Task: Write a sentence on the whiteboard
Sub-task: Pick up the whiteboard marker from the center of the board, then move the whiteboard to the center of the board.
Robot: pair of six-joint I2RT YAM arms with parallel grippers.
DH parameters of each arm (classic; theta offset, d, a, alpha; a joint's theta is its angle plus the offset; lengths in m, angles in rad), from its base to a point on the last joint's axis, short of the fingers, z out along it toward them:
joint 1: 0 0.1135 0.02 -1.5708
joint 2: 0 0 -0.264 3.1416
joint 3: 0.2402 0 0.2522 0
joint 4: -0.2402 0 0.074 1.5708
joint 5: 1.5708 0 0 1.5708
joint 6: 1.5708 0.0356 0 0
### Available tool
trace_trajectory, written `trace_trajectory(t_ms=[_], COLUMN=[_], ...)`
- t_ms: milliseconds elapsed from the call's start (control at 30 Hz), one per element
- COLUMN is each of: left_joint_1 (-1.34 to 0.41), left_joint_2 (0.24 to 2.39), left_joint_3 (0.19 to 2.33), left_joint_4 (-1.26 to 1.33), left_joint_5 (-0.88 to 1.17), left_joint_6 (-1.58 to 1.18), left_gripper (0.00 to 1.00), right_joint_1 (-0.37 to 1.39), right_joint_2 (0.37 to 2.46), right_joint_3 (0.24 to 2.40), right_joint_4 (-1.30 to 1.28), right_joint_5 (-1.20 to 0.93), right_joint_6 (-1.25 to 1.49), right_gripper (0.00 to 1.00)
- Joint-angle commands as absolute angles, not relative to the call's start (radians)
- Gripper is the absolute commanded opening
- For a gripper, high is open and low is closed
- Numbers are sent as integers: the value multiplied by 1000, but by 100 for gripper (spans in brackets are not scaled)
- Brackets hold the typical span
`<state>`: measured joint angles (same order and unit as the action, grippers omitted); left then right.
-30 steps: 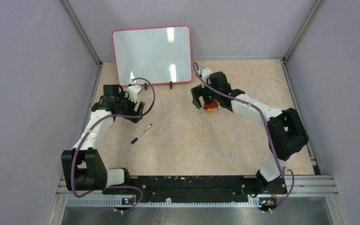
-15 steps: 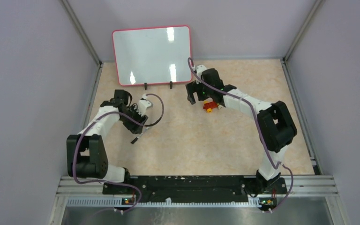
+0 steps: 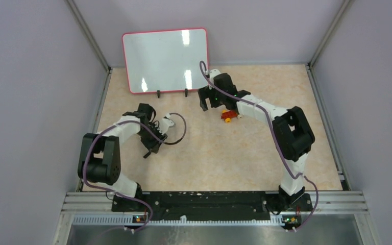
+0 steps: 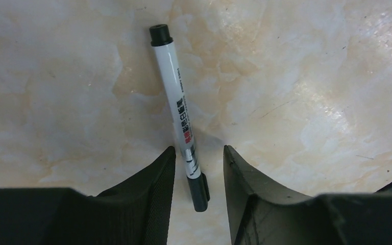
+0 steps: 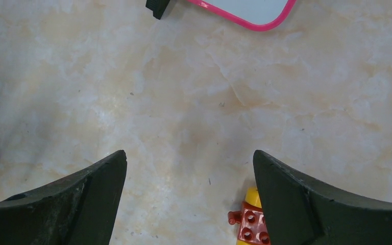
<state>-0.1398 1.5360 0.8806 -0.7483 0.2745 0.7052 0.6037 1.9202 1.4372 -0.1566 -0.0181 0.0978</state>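
The whiteboard [image 3: 166, 58], white with a red frame, stands tilted at the back of the table; no sentence shows on it. A black-capped white marker [image 4: 179, 109] lies flat on the table. My left gripper [image 4: 199, 150] is down over it, jaws partly closed and straddling its lower capped end, with a gap still showing on the right side. From above, the left gripper [image 3: 149, 148] covers most of the marker [image 3: 146, 153]. My right gripper [image 3: 204, 102] hangs wide open and empty over bare table near the board's lower right corner [image 5: 255, 24].
A small red and yellow toy block [image 3: 228, 117] lies just right of the right gripper, beside its right finger [image 5: 296, 204]. One black foot of the board [image 5: 157, 7] shows at the top of the right wrist view. Grey walls enclose the table.
My left arm swung toward the near side and came down over the marker, its jaws narrowing around it. My right gripper shifted left toward the board's corner, still wide open.
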Motion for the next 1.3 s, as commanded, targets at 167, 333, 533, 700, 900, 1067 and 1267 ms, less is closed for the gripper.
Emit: trace_trajectory(t_ms=[167,333,533,700,900,1067,1267], left_joint_1=[-149,-134,4,82,87,98,106], left_joint_2=[1596,1578,1456,1369,1303,1287,1281], left_joint_3=[873,927,1049,1093,1046,1042,1042], left_joint_4=[-691,-678,-635,-549,-471,-467,-463], left_joint_5=[236,255,437,484,506,508,523], left_joint_6=[650,563,378,234,142,131,124], left_gripper=[30,0,0,0,0,0,0], right_joint_1=[625,638,688,736,747,750,753], right_joint_2=[1990,2021,2098,2191,2339,2474,2576], right_joint_3=[1537,1579,1677,1773,1961,2166,2298], right_joint_4=[-124,-113,-129,-123,-183,-260,-296], right_joint_5=[16,49,193,337,385,432,435], right_joint_6=[126,154,225,242,279,288,299], right_gripper=[91,91,88,78,73,68,63])
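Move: The marker's middle lies about 2 cm ahead and 2 cm right of the left hand, 1 cm below, its cap end between the open fingers; the board's left clip stands some 27 cm ahead, 2 cm right. From the right hand, the board's right clip is roughly 11 cm ahead and 10 cm left, 10 cm below; the red toy is about 2 cm back, 8 cm right, 10 cm below. Left pinches the marker near its cap, lifts 15 cm and forward; right hand goes forward-left towards right clip. ##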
